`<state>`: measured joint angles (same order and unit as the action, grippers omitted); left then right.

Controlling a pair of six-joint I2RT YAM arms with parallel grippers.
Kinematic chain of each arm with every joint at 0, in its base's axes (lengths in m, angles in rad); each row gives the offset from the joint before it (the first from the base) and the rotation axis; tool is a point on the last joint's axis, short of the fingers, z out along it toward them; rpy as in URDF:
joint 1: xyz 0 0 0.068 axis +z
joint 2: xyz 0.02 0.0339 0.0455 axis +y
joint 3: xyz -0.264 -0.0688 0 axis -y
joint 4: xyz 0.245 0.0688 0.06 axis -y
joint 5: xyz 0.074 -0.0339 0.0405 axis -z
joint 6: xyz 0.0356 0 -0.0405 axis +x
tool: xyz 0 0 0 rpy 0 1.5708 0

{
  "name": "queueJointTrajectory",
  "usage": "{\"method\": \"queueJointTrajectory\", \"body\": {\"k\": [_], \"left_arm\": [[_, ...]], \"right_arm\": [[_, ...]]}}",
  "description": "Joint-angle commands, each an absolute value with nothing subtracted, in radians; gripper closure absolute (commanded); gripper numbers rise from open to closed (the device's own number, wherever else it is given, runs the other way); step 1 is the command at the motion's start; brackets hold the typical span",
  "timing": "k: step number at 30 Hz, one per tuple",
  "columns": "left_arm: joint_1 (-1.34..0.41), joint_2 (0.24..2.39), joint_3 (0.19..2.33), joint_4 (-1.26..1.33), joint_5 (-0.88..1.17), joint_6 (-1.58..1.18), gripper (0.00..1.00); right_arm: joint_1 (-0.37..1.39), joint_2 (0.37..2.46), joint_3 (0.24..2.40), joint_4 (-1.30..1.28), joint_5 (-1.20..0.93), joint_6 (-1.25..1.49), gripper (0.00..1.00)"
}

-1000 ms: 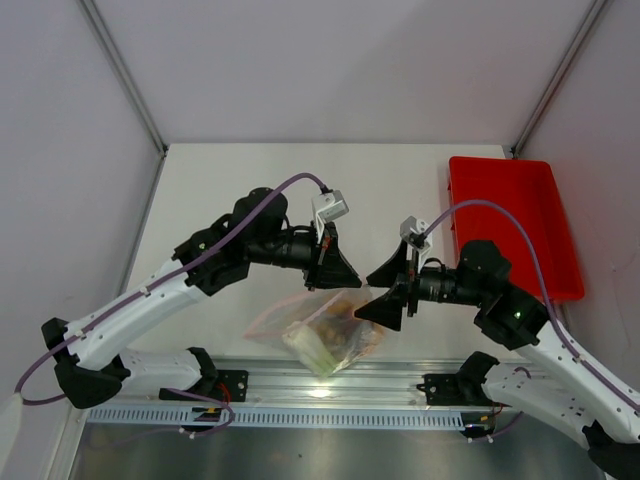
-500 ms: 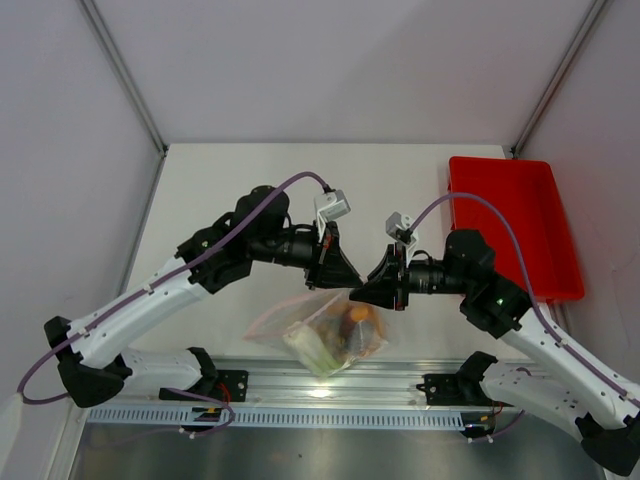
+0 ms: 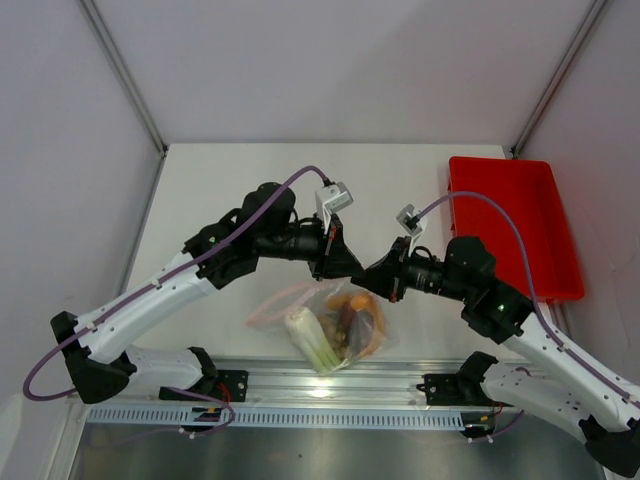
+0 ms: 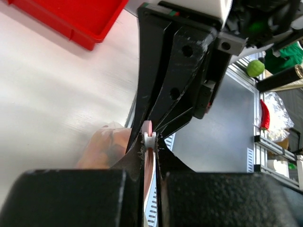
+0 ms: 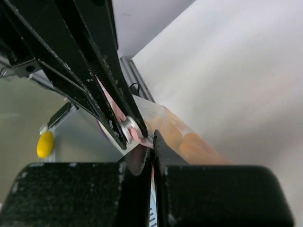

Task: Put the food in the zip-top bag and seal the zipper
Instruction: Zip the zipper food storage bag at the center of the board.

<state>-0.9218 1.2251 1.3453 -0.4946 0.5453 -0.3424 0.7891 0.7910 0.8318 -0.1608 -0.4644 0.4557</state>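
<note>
The clear zip-top bag (image 3: pixel 335 325) hangs over the table's near edge. Inside it is the food: a green-white leek stalk (image 3: pixel 305 340), an orange piece (image 3: pixel 352 300) and darker pieces. My left gripper (image 3: pixel 354 271) is shut on the pinkish zipper (image 4: pixel 147 126), right at its white slider (image 4: pixel 149 138). My right gripper (image 3: pixel 373 281) meets it tip to tip, shut on the bag's top edge just beside the slider (image 5: pixel 127 126). In the right wrist view, the gripper (image 5: pixel 152 142) pinches the pink strip, with orange food (image 5: pixel 189 142) showing through the plastic. In the left wrist view, that gripper (image 4: pixel 149 142) has the strip between its jaws.
A red tray (image 3: pixel 510 225) lies at the table's right side, also seen in the left wrist view (image 4: pixel 71 19). The metal rail (image 3: pixel 330 385) with both arm bases runs below the bag. Walls enclose the table on the left, right and far sides.
My right gripper moved slightly toward the far side to the bag's top edge and went from open to shut beside the left gripper. The bag shifted and now hangs between both grippers.
</note>
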Motion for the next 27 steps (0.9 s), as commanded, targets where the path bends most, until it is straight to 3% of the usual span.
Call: {"method": "queueJointTrajectory", "body": {"k": [1,9,15,20,23,27], "left_arm": [[-0.925,1.227,1.351,-0.575,0.5,-0.365,0.99],[-0.927,1.22,1.333,-0.6,0.431,-0.368,0.99],[-0.925,1.213,1.342,-0.606,0.422,-0.339,0.99],[-0.925,1.226,1.379,-0.611,0.481,-0.301,0.99],[-0.923,1.223,1.391,-0.6,0.531,-0.288,0.99],[-0.919,1.216,1.387,-0.584,0.569,-0.287,0.99]], "right_arm": [[0.795,0.729,0.857,-0.081,-0.204,0.537,1.0],[0.792,0.672,0.807,-0.045,-0.086,0.65,1.0],[0.782,0.693,0.799,-0.015,-0.208,0.64,1.0],[0.778,0.722,0.847,-0.107,-0.464,0.444,1.0],[0.772,0.764,0.917,-0.262,-0.529,0.309,0.74],[0.761,0.802,0.95,-0.325,-0.659,0.23,0.73]]}}
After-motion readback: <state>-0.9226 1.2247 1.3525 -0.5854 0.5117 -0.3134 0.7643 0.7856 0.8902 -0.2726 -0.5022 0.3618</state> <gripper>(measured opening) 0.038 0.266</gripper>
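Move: Both hands meet over the bag. The slider is already between the left fingers, and lies about 2 cm left of and level with the right fingers, which still pinch the zipper's end. The bagged food hangs some 4 cm back, 3 cm left and 13 cm below the left hand; the green-tipped vegetable is roughly 5 cm back, 8 cm left and 14 cm below it. Both hands swing forward about 2 cm, then return, left still gripping the slider, right partly opening around the zipper. ##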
